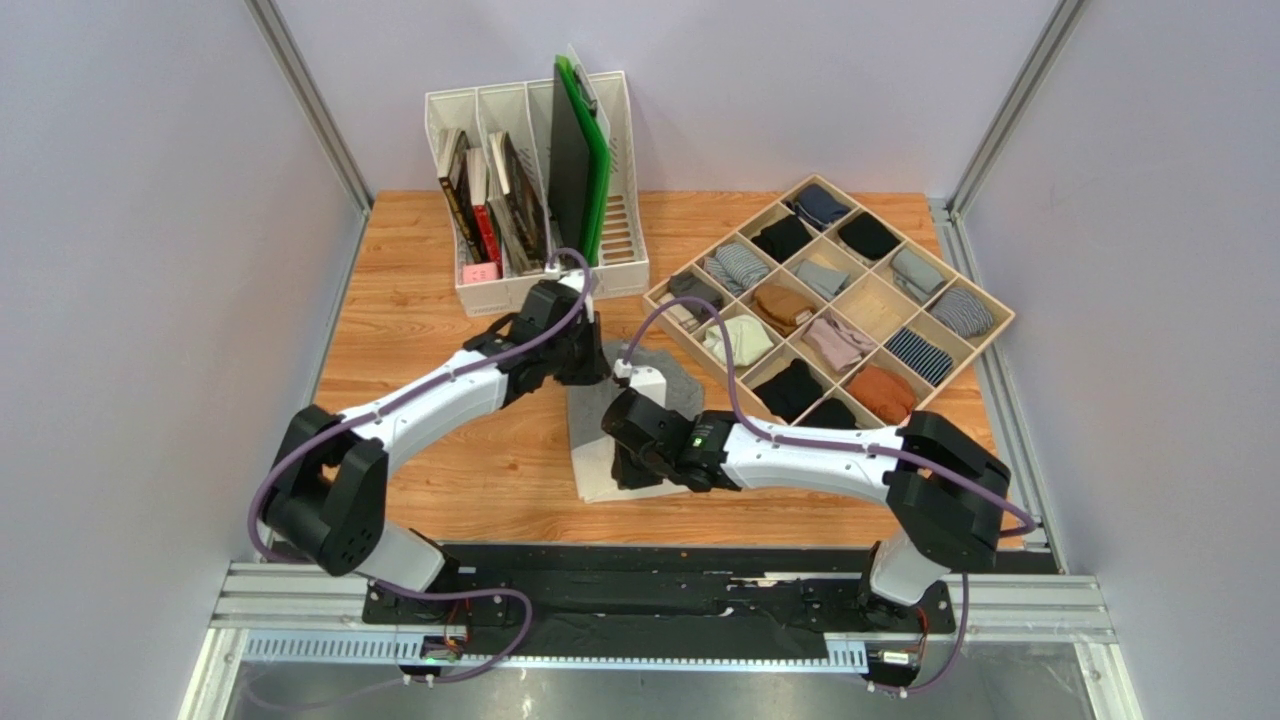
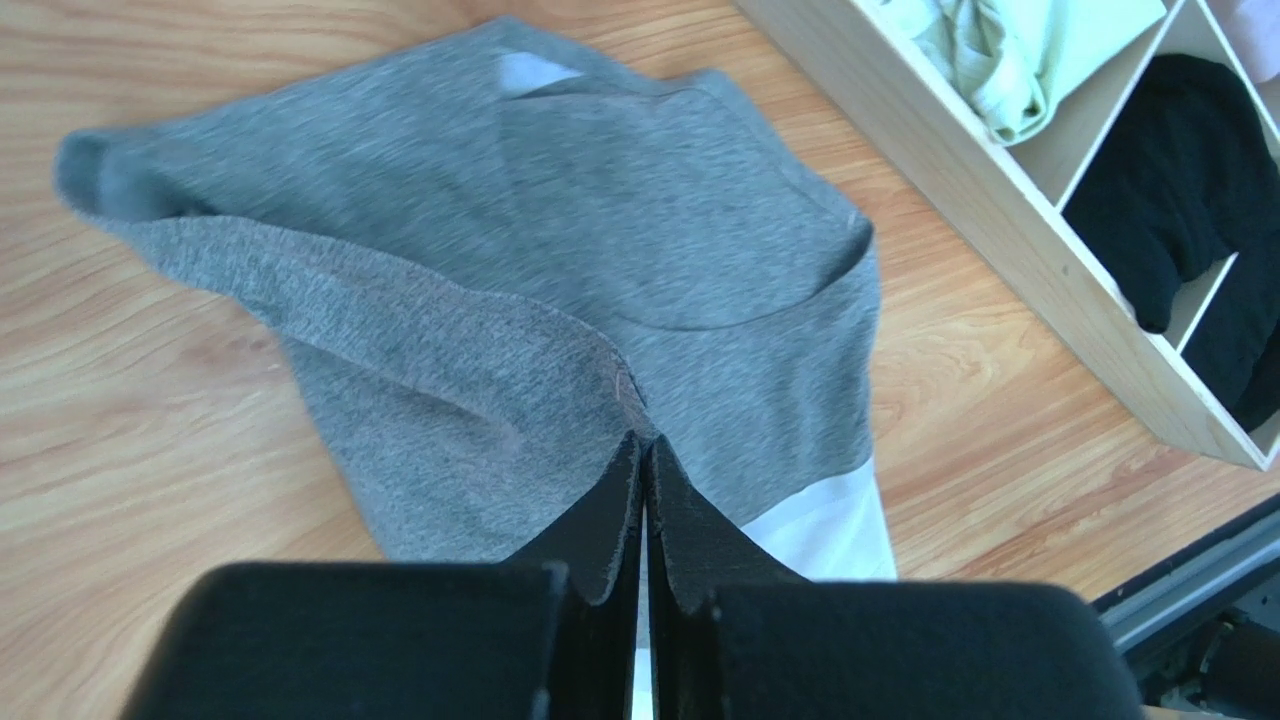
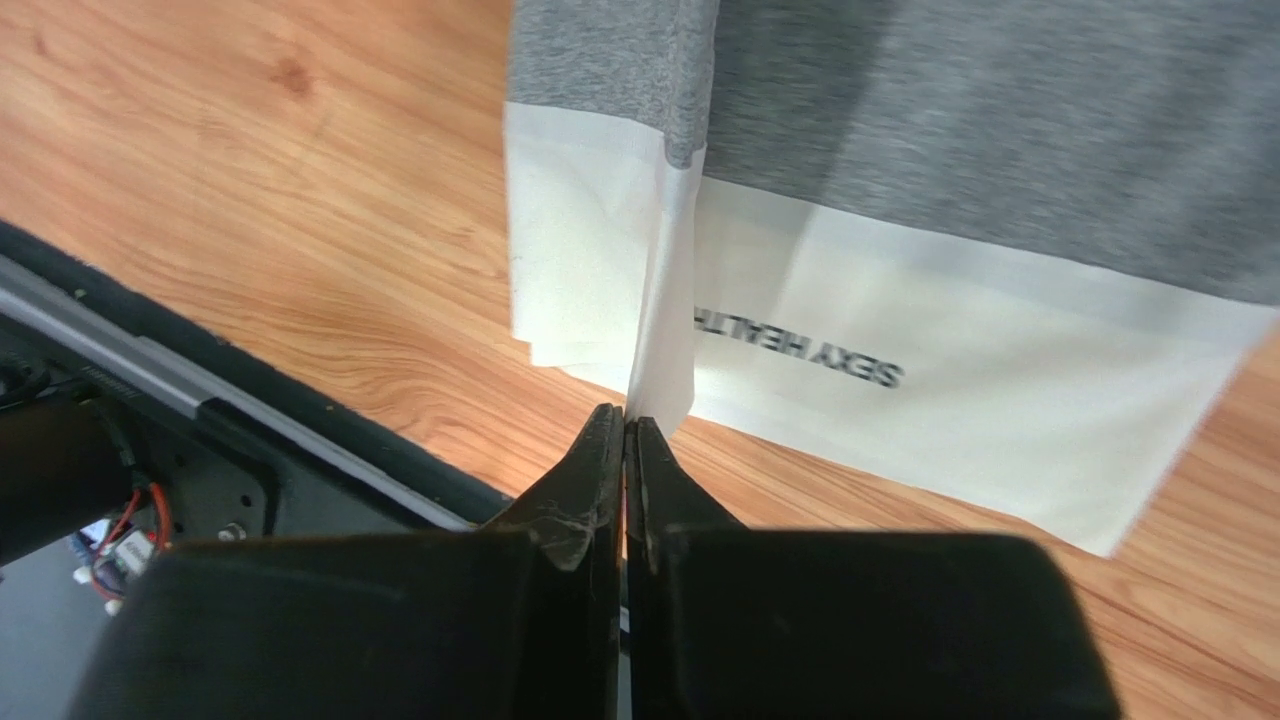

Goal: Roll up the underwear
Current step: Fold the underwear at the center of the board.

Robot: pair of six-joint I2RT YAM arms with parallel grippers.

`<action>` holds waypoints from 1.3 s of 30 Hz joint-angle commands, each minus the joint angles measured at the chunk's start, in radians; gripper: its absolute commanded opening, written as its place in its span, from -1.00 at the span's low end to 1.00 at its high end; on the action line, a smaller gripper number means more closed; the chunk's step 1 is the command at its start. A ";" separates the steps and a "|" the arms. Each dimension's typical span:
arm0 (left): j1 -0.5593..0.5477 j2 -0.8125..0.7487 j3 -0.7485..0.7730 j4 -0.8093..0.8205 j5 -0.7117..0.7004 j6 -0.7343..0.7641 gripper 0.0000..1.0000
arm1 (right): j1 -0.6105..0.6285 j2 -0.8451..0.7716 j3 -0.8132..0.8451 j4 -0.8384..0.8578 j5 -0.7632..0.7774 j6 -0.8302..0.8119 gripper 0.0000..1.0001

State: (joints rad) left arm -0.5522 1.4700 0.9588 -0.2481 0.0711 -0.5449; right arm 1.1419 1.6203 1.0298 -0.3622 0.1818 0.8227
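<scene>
The heather-grey underwear lies in the middle of the wooden table between both arms. Its wide white waistband carries small black lettering and points toward the near edge. My left gripper is shut on a raised fold of the grey knit, lifting that edge off the table. From above, the left gripper sits at the garment's far end. My right gripper is shut on a folded-over corner of the white waistband. From above, the right gripper is at the garment's near end.
A wooden divided organizer holding several rolled bundles stands at the back right, its wall close to the garment. A white file rack with books and a green board stands behind. The black base rail runs along the near edge.
</scene>
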 commanded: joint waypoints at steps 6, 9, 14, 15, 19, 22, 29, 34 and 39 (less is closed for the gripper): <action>-0.112 0.154 0.187 -0.019 -0.068 0.011 -1.00 | -0.067 -0.157 -0.128 -0.072 0.070 0.053 -1.00; -0.137 0.187 0.227 -0.025 -0.070 0.011 -1.00 | -0.086 -0.191 -0.149 -0.095 0.077 0.053 -1.00; -0.167 0.243 0.276 -0.031 -0.067 0.016 -1.00 | -0.103 -0.198 -0.180 -0.109 0.064 0.056 -1.00; -0.172 0.250 0.282 -0.034 -0.070 0.017 -1.00 | -0.103 -0.198 -0.183 -0.110 0.062 0.058 -1.00; -0.180 0.274 0.299 -0.036 -0.070 0.013 -1.00 | -0.106 -0.192 -0.195 -0.119 0.073 0.062 -1.00; -0.183 0.279 0.308 -0.036 -0.067 0.010 -1.00 | -0.108 -0.201 -0.197 -0.135 0.079 0.069 -1.00; -0.196 0.297 0.327 -0.043 -0.063 0.003 -1.00 | -0.117 -0.235 -0.212 -0.179 0.114 0.070 -1.00; -0.207 0.312 0.336 -0.031 -0.057 0.002 -1.00 | -0.131 -0.249 -0.235 -0.187 0.119 0.075 -1.00; -0.219 0.340 0.366 -0.037 -0.053 0.002 -1.00 | -0.142 -0.247 -0.247 -0.192 0.117 0.075 -1.00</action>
State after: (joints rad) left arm -0.7597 1.7924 1.2636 -0.3031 0.0204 -0.5449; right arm 1.0096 1.3960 0.7910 -0.5369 0.2783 0.8791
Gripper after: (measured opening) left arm 0.003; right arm 0.003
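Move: Both closed grippers already hold the underwear's left edge, lifted about 4 to 5 cm above the board. From the left gripper, the upper part of the underwear's right edge lies about 15 cm to the right, level with it; the pale green bundle in the tray is some 20 cm right and 6 cm ahead. From the right gripper, the underwear's lower right corner lies about 14 cm right, level; the black bundle is some 27 cm right and 13 cm ahead. Keep both pinches on the raised edge and swing it to the right over the underwear towards its right edge: about 10 cm with the left gripper, 12 cm with the right. Go fast at first, then ease off while sinking some 2 cm, letting both wrists turn about 10 degrees clockwise. ##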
